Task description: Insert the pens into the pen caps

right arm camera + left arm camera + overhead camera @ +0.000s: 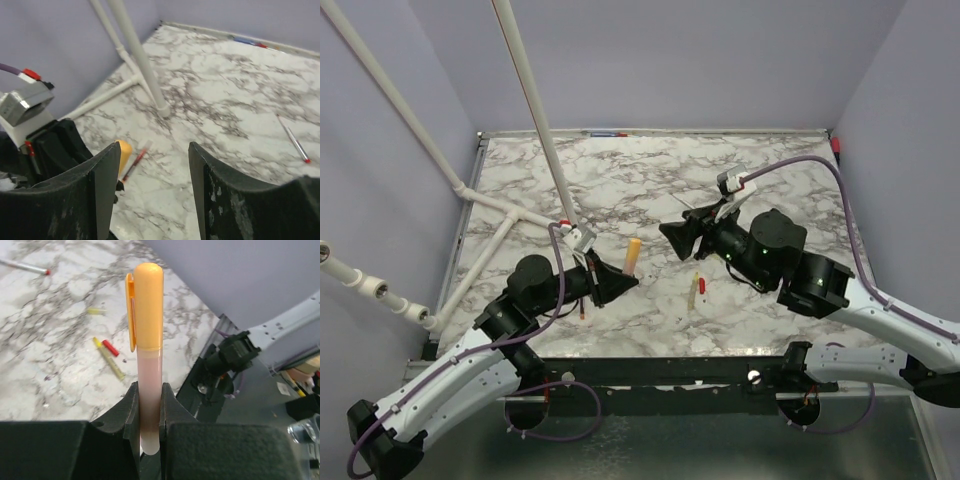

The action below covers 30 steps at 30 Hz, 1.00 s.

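Observation:
My left gripper (149, 390) is shut on a pen's pale pink barrel (150, 375), which stands upright with an orange cap (148, 305) on its top end. In the top view this pen (632, 255) rises from the left gripper (625, 283) near the table's middle. My right gripper (155, 150) is open and holds nothing. It hangs just right of the orange cap (124, 152) at the left gripper. A yellow pen (693, 292) and a red cap (702, 286) lie side by side on the marble. A small yellow cap (96, 311) lies farther off.
A red pen (135, 161) lies flat beyond the orange cap. A thin silver pen with a red tip (295, 142) lies toward the back. A white pipe frame (535, 110) slants down onto the table's left part. Purple walls enclose the marble table (620, 170).

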{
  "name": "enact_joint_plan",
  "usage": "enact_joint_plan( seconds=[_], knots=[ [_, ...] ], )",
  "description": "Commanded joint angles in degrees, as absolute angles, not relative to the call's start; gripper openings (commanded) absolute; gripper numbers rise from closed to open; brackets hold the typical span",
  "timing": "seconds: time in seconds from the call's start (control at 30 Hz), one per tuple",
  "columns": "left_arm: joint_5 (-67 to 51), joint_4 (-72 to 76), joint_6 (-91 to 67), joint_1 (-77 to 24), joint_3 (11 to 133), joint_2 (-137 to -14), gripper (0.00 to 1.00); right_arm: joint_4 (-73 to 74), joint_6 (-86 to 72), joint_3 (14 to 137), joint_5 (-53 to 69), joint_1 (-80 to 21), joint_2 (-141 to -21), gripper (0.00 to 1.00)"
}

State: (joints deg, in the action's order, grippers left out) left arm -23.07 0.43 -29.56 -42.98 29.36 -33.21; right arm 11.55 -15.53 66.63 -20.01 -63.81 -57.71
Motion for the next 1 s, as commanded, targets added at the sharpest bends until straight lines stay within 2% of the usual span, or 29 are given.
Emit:
enact_joint_plan(
  seconds=[0.0,0.17,0.4,0.77,0.97],
  knots=[
    [-9.24,-7.12,-33.02,-42.83,29.44,-34.89,0.0,21.72,-17.28,64.72,-32.82,-64.16,-58.21,0.61],
    [-1.11,-9.55,-37.91,-42.86,28.24,-37.22,0.0,26.15,-19.86,61.92,-37.1,-64.16,-57.96,0.61],
    [8.93,-11.43,-40.69,-42.88,25.56,-39.73,0.0,27.06,-23.74,56.74,-37.11,-64.17,-57.15,0.61],
    [16.16,-14.85,-42.88,-42.86,25.62,-53.48,0.0,27.86,-26.39,52.57,-36.14,-64.16,-59.05,0.61],
    [17.89,-15.55,-44.32,-42.83,24.87,-56.55,0.0,27.57,-26.81,51.74,-36.24,-64.16,-60.2,0.61]
  ],
)
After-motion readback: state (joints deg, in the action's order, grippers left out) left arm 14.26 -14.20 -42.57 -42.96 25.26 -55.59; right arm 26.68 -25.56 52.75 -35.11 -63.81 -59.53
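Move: The orange-capped pen already in the left hand is bound for bare table about 25 cm below that hand, some 7 cm ahead and 9 to the left. The red pen lies beside that spot, roughly 5 cm ahead and 15 left of the hand. For the empty right hand the yellow pen lies nearly 38 cm below, about 2 cm ahead and 8 to the right; the red cap is some 3 cm ahead, 11 right, and the yellow cap about 13 ahead, 16 right. The orange-capped pen, still pinched, is carried down about 19 cm, with some leftward and forward travel, towards the table beside the red pen, as the left wrist swings counter-clockwise and tips from level to steeply down. Meanwhile the open right hand sinks some 17 cm and shifts right towards the yellow pen, turning clockwise and tipping downward, fingers staying open. ##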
